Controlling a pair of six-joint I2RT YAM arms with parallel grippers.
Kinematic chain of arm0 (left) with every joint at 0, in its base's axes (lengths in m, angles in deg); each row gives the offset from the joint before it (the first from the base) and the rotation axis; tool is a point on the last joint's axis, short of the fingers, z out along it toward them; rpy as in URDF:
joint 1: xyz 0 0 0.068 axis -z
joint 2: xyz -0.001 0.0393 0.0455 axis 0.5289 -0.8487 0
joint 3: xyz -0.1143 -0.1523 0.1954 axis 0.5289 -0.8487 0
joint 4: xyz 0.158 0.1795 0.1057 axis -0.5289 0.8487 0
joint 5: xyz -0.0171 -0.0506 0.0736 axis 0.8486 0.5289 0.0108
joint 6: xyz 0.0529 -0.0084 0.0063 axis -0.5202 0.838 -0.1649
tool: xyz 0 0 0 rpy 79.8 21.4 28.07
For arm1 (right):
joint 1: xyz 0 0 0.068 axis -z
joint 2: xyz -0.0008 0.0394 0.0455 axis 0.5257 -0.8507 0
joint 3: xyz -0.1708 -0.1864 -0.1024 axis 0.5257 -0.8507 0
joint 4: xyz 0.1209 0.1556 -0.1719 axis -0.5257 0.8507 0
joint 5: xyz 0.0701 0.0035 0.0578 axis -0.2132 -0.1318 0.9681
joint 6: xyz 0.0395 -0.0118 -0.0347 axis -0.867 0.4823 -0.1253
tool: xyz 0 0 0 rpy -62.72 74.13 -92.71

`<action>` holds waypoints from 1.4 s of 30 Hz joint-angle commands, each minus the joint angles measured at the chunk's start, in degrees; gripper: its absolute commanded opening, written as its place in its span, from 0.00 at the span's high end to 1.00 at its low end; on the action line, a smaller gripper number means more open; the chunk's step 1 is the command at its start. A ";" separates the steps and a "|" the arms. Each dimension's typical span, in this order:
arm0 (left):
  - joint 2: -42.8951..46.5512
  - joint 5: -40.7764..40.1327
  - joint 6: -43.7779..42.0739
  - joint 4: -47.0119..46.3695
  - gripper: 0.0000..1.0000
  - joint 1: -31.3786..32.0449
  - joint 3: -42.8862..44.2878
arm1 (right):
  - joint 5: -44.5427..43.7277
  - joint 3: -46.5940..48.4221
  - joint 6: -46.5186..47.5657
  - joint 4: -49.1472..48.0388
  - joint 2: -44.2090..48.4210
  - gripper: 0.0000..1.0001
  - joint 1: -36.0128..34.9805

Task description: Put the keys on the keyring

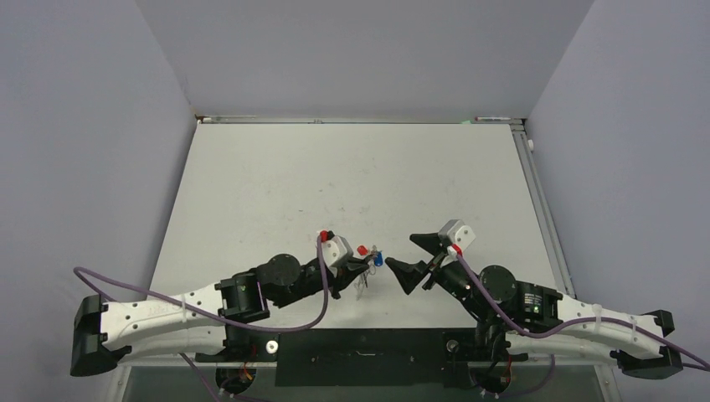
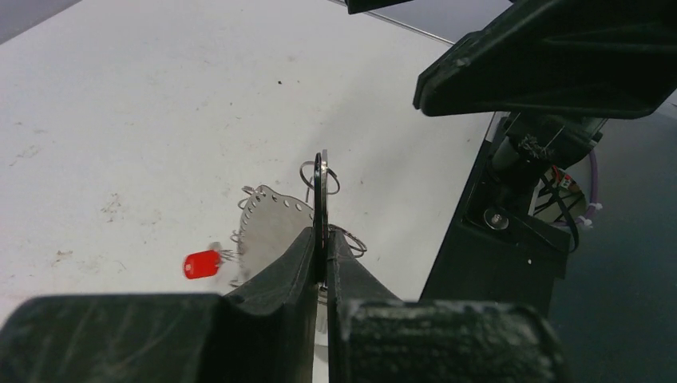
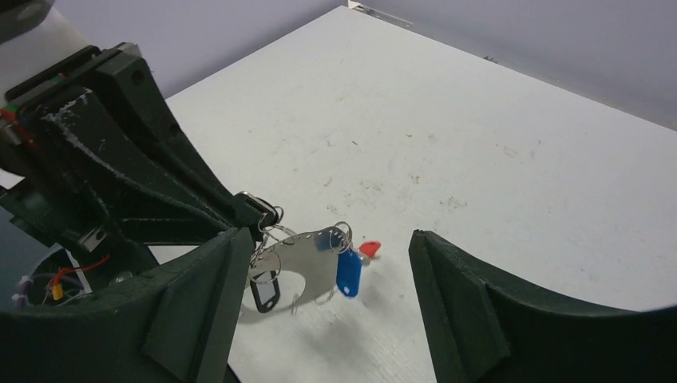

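My left gripper [image 2: 322, 239] is shut on a thin dark edge of the keyring [image 2: 270, 225], a flat silvery crescent with small holes and wire rings along its rim, and holds it well above the table. A red tag [image 3: 369, 249] and a blue tag [image 3: 349, 271] dangle from it. The keys [image 3: 265, 291], a small dark oval loop, hang from a little ring at the keyring's [image 3: 307, 251] near end. My right gripper [image 3: 327, 239] stands open, its fingers wide either side of the bunch and touching nothing. From above, it [image 1: 413, 258] faces the left gripper [image 1: 362, 270].
The white table [image 1: 352, 184] stretches away behind the bunch, walled at the back and on both sides. A black base plate [image 1: 368, 356] runs along the near edge between the arm mounts. Purple cables loop beside each arm.
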 commanded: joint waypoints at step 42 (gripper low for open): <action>-5.20 -20.49 25.04 19.99 1.00 1.61 -4.87 | -7.91 0.38 -8.11 4.26 -0.90 0.27 -0.08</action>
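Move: The left gripper already pinches a key, with the metal plate of the keyring hanging about 8 cm below it. The bare table where the plate is to lie is about 9 cm ahead, 6 cm to the left and 21 cm below. The red tag hangs some 6 cm ahead, 2 cm left and 8 cm down. From the empty right hand, that bare patch lies roughly 9 cm ahead, 13 cm left and 25 cm below. Let the left gripper drift just under 2 cm right, then swing it back left, lowering it about 13 cm in all towards the bare table, with a little forward reach. Turn it some 30 degrees counter-clockwise and tip the fingers down, keeping the pinch on the key. Hold the right gripper open, easing down a couple of centimetres. ##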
